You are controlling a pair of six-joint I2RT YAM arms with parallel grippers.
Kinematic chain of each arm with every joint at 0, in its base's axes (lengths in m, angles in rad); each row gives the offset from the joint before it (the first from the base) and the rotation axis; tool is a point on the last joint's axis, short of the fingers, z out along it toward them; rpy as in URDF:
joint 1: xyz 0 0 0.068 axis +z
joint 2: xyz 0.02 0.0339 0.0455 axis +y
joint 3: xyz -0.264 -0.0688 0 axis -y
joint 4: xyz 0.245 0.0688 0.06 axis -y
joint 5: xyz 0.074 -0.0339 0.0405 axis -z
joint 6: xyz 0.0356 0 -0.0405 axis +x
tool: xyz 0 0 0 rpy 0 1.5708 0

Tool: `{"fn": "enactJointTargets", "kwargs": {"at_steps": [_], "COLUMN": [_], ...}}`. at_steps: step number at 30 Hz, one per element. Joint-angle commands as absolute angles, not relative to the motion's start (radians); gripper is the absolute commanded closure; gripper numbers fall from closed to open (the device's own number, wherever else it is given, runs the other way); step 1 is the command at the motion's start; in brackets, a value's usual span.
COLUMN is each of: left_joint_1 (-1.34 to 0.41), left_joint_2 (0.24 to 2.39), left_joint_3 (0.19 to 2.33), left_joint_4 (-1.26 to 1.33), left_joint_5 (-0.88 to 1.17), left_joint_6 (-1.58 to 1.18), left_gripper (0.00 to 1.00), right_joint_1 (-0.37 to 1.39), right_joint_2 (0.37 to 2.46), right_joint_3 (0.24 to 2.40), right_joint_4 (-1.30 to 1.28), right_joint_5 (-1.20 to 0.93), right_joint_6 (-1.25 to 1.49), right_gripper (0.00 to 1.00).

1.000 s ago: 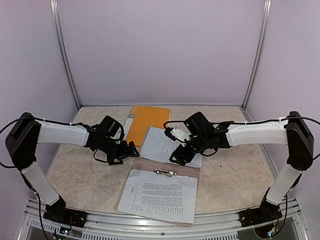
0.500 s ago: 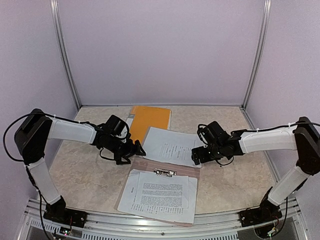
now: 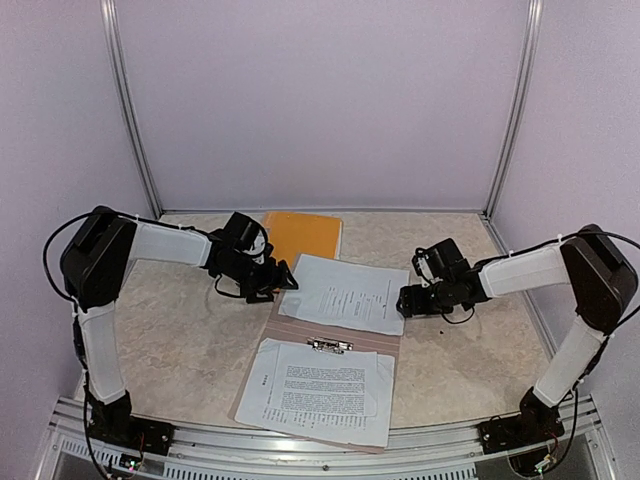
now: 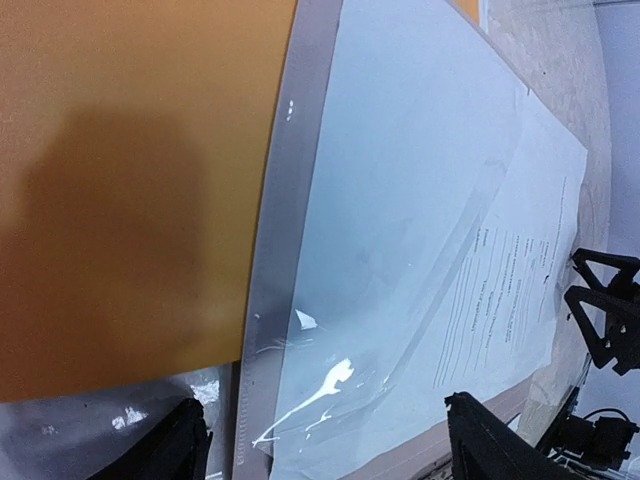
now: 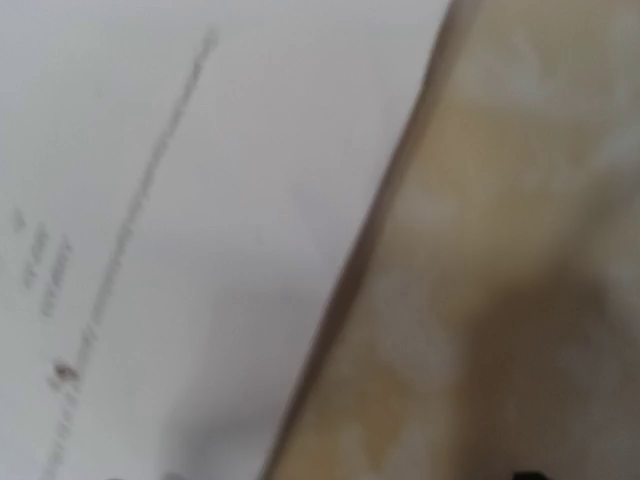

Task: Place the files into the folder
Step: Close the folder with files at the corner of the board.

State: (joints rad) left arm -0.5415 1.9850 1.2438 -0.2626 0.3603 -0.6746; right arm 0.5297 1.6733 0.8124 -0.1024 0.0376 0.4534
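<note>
The orange folder (image 3: 300,235) lies flat at the back centre, its cover (image 4: 120,180) beside a grey spine and a clear plastic sleeve (image 4: 400,200). One white printed file (image 3: 345,293) rests across the folder's near corner, part of it showing through the sleeve (image 4: 510,300). My left gripper (image 3: 278,281) is at that sheet's left edge, open, its jaws straddling the sleeve's corner (image 4: 325,405). My right gripper (image 3: 405,303) is low at the sheet's right edge, open as seen in the left wrist view (image 4: 595,300). The right wrist view is a blur of white file (image 5: 180,200) and table.
A taupe clipboard (image 3: 290,335) with a metal clip (image 3: 325,346) lies at the front centre, holding another printed sheet (image 3: 320,390). Pale walls and metal posts (image 3: 130,110) enclose the beige table (image 3: 170,340).
My left gripper moved back and right to the sheet's left edge by the folder. My right gripper swung right and down to the sheet's right edge. The sheet now lies flatter.
</note>
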Motion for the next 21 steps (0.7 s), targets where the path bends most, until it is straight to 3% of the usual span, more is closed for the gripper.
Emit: {"fn": "enactJointTargets", "kwargs": {"at_steps": [1,9,21], "left_joint_1": [-0.502,-0.498,-0.478], "left_joint_2": [2.083,2.130,2.090], "left_joint_3": [1.225,1.222,1.143], "left_joint_4": [-0.272,-0.201,-0.027], "left_joint_5": [0.436,0.615,0.767], "left_joint_6": [-0.607,-0.541,-0.568], "left_gripper": [0.22,0.30,0.64], "right_joint_1": [0.493,0.483,0.456], "right_joint_2": [1.724,1.802,1.839], "right_joint_3": [0.778,0.765,0.793], "right_joint_4": [-0.022,0.064,0.051], "right_joint_5": [-0.087,-0.186,-0.220], "right_joint_6": [0.446,0.469,0.429], "right_gripper": [0.21,0.36,0.46]}}
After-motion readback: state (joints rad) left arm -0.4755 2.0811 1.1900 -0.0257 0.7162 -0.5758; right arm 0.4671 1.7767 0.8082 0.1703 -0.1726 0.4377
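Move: The left hand is at the left edge of the folder's far flap; that edge's middle is about 1 cm to its right, level fore-and-aft, and 1 cm below. From it, the clip is some 14 cm back and 11 cm right, and the orange folder about 13 cm ahead and 4 cm right. The right hand has the far flap's right edge about 1 cm ahead, 1 cm left and 1 cm below, with the clip some 12 cm back and 15 cm left. The left hand noses about 1 cm forward, then works some 2 cm right and slightly back, sinking a little at the end, while it turns clockwise and tilts its fingers flatter towards the right (some 20 degrees in all), closing them from wide to under half open astride the far flap's left edge. The right hand meanwhile goes about 3 cm forward and 3 cm left in over the flap's right edge, keeping its height, tilting its fingers flatter to the left and closing them partway. ##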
